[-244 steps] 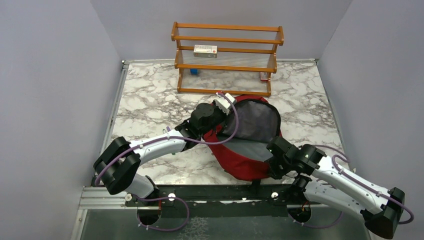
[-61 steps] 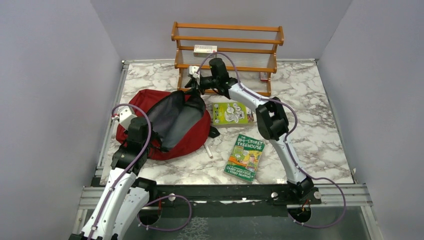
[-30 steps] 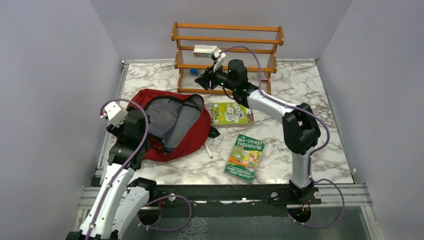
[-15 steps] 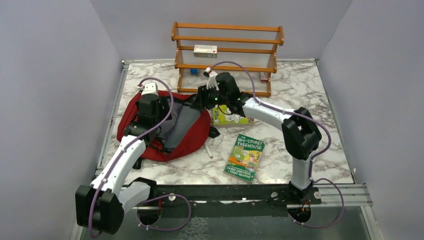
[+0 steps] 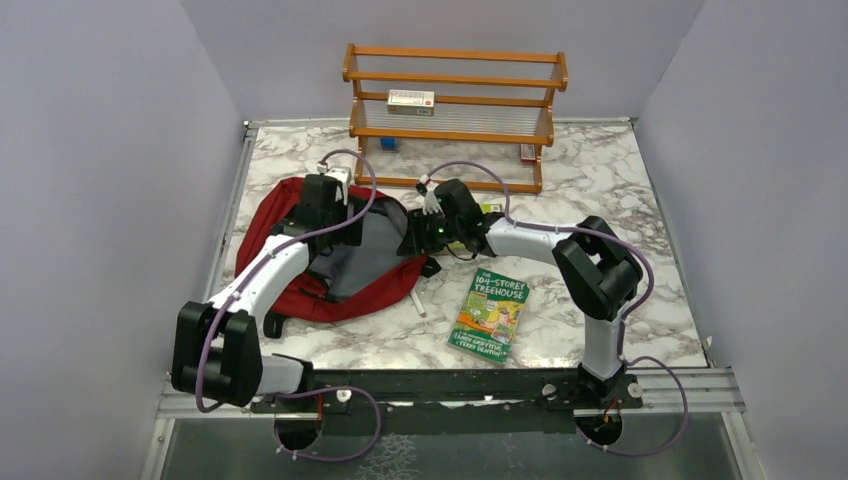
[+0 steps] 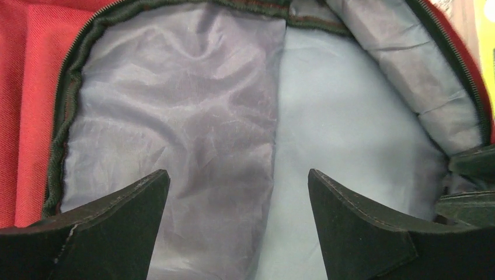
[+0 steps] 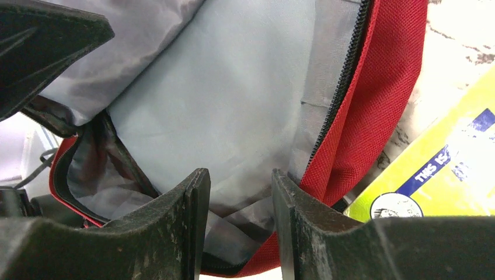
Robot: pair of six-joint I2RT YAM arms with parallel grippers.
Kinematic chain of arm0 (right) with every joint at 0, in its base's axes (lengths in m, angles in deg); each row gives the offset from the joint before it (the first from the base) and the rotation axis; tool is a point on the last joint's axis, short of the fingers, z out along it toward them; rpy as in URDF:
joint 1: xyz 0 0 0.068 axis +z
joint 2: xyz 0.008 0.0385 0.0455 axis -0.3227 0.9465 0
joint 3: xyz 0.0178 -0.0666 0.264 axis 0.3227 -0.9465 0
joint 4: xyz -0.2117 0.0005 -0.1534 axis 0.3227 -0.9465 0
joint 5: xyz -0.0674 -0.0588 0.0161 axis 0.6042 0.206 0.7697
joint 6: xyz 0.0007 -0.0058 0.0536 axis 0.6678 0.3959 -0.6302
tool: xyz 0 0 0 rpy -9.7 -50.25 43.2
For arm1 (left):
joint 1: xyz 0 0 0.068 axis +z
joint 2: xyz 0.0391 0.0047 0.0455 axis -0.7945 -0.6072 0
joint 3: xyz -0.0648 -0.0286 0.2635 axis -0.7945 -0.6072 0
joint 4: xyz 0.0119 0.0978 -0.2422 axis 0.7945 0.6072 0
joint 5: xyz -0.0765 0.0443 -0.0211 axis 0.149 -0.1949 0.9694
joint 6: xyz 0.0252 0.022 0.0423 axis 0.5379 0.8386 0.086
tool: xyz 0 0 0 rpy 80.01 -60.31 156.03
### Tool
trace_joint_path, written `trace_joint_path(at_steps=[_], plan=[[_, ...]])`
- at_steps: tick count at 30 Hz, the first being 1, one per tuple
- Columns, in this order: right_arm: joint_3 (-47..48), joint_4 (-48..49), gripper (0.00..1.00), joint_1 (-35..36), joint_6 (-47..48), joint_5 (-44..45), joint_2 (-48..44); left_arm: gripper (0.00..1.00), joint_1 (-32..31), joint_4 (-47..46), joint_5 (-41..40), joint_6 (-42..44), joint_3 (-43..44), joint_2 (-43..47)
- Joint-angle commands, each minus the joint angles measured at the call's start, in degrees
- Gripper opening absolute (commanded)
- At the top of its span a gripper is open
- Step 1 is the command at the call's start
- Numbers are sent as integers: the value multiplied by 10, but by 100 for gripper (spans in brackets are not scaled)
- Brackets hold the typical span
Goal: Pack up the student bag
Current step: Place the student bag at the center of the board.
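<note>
The student bag (image 5: 300, 292) lies on the left half of the table, dark red, unzipped, its grey lining (image 6: 192, 105) showing. My left gripper (image 5: 338, 218) hangs over the opening, open wide with nothing between its fingers (image 6: 117, 216). My right gripper (image 5: 413, 240) is at the bag's right rim (image 7: 373, 105), open part way. Lining and the zipper edge show past its gap, and nothing is pinched. A green book (image 5: 490, 312) lies to the right of the bag. A yellow-green book (image 7: 449, 169) lies beside the rim, mostly under the right arm.
A wooden shelf (image 5: 455, 112) stands at the back with a small box (image 5: 411, 99) on its middle level. A white stick (image 5: 416, 300) lies by the bag's near right edge. The left gripper's finger (image 7: 46, 41) shows in the right wrist view.
The left arm swung from the bag's left side to over its opening and its jaws widened. The right arm came back from the shelf down to the bag's right rim.
</note>
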Motion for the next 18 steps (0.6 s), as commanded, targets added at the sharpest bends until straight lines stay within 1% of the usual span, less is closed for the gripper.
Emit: trace_joint_path(at_steps=[1, 8, 13, 18], plan=[[-24, 29, 48, 1, -19, 2, 7, 90, -29, 17, -7, 52, 24, -31], [-39, 34, 48, 1, -17, 4, 10, 92, -114, 46, -167, 102, 40, -93], [-43, 33, 48, 1, -16, 6, 9, 91, -141, 58, -213, 108, 40, -124], [-49, 35, 48, 1, -16, 7, 6, 89, -143, 66, -264, 97, 33, -141]])
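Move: The student bag lies open under the left hand: the bag's middle is about 5 cm left, 1 cm back and 9 cm below, and its inner fold lies nearly straight under the open fingers, some 8 cm down. The yellow book is about 27 cm right and 4 cm ahead, the white marker 16 cm right and 12 cm back. From the right hand, at the bag's right rim, the bag's middle is about 19 cm left, 1 cm back and 4 cm down. Into the bag's open grey lining the left hand sinks about 5 cm, its wide-open fingers still on either side of the inner fold. It swings some 3 cm right towards the right hand, then eases back left about 1 cm, drawing slightly back and rolling some 25 degrees, left side up. The half-open right hand settles about 1 cm at the right rim, then stays there. ##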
